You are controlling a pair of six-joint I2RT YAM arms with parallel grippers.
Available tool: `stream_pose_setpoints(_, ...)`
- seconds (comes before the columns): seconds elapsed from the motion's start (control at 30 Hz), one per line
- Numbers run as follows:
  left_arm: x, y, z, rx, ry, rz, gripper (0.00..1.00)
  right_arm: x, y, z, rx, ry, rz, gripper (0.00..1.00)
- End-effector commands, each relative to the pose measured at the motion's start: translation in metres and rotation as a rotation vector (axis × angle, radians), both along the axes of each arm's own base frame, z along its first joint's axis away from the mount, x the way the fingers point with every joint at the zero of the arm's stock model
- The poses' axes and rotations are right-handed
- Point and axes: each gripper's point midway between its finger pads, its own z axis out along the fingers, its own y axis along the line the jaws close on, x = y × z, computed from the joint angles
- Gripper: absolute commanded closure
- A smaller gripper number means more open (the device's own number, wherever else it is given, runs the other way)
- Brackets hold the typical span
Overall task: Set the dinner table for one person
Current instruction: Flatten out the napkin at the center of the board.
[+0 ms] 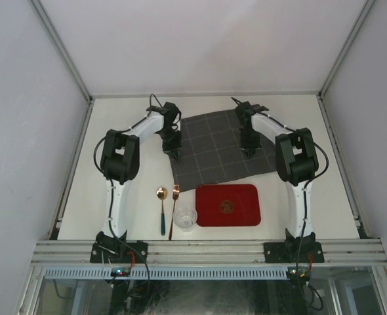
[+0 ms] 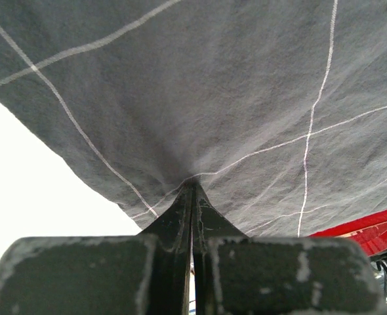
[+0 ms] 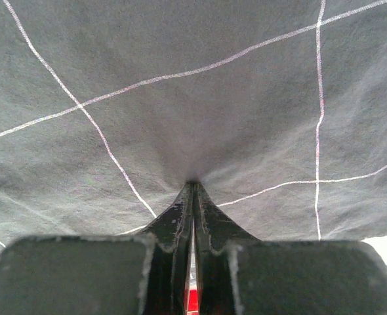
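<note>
The dinner table (image 1: 92,132) is a plain off-white top. A dark grey checked cloth (image 1: 220,147) lies spread on its far middle. My left gripper (image 1: 174,152) stands at the cloth's left edge. In the left wrist view that gripper (image 2: 192,184) is shut, and the cloth (image 2: 213,85) puckers into its tips. My right gripper (image 1: 249,149) is on the cloth's right part. In the right wrist view it (image 3: 193,186) is shut on a pinch of cloth (image 3: 180,85), with creases running to the tips.
A red tray (image 1: 227,205) lies just in front of the cloth, its edge also in the left wrist view (image 2: 370,230). Left of it are a clear glass bowl (image 1: 185,217), a copper fork (image 1: 174,210) and a spoon (image 1: 161,209). Aluminium rails border the table.
</note>
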Motion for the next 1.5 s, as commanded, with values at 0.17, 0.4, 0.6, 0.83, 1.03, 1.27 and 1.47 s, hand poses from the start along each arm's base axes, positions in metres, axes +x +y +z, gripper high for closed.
stream_pose_setpoints(0.17, 0.023, 0.021, -0.002, 0.01, -0.001, 0.041, 1.0, -0.012, 0.017, -0.011, 0.048, 0.023, 0.014, 1.0)
stream_pose_setpoints(0.4, 0.048, 0.025, 0.005, -0.008, -0.011, 0.061, 1.0, -0.017, 0.027, -0.017, 0.065, 0.04, 0.031, 1.0)
stream_pose_setpoints(0.6, 0.06, 0.028, 0.003, -0.018, -0.009, 0.077, 1.0, -0.017, 0.038, -0.019, 0.087, 0.05, 0.05, 1.0)
stream_pose_setpoints(0.83, 0.064, 0.034, -0.002, -0.03, 0.001, 0.094, 1.0, -0.012, 0.044, -0.021, 0.094, 0.056, 0.057, 1.0)
stream_pose_setpoints(1.03, 0.074, 0.042, 0.005, -0.053, -0.018, 0.128, 0.99, -0.007, 0.048, -0.024, 0.102, 0.063, 0.056, 1.0)
stream_pose_setpoints(1.27, 0.084, 0.051, 0.007, -0.078, -0.024, 0.163, 0.97, -0.004, 0.055, -0.025, 0.134, 0.066, 0.06, 1.0)
stream_pose_setpoints(1.47, 0.085, 0.055, 0.01, -0.082, -0.029, 0.175, 0.97, -0.005, 0.058, -0.027, 0.144, 0.072, 0.064, 1.0)
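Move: Under both closed fingertips, at their own height, lies the napkin: its middle is about 21 cm right of the left hand and 4 cm ahead, and roughly 12 cm left of the right hand and 4 cm ahead. From the left hand, its near left corner is some 16 cm back and 1 cm right, the fork 24 cm back and 1 cm right. The red tray lies 23 cm back from the right hand, 11 cm left. Dragging the cloth with shut fingers still pressed on it, the left hand slides about 7.5 cm forward and 5 cm left along the table, turning some 10 degrees counter-clockwise. The right hand, also still down on the napkin's right half, drags to the left, towards the left hand's side, by about 4.5 cm. ##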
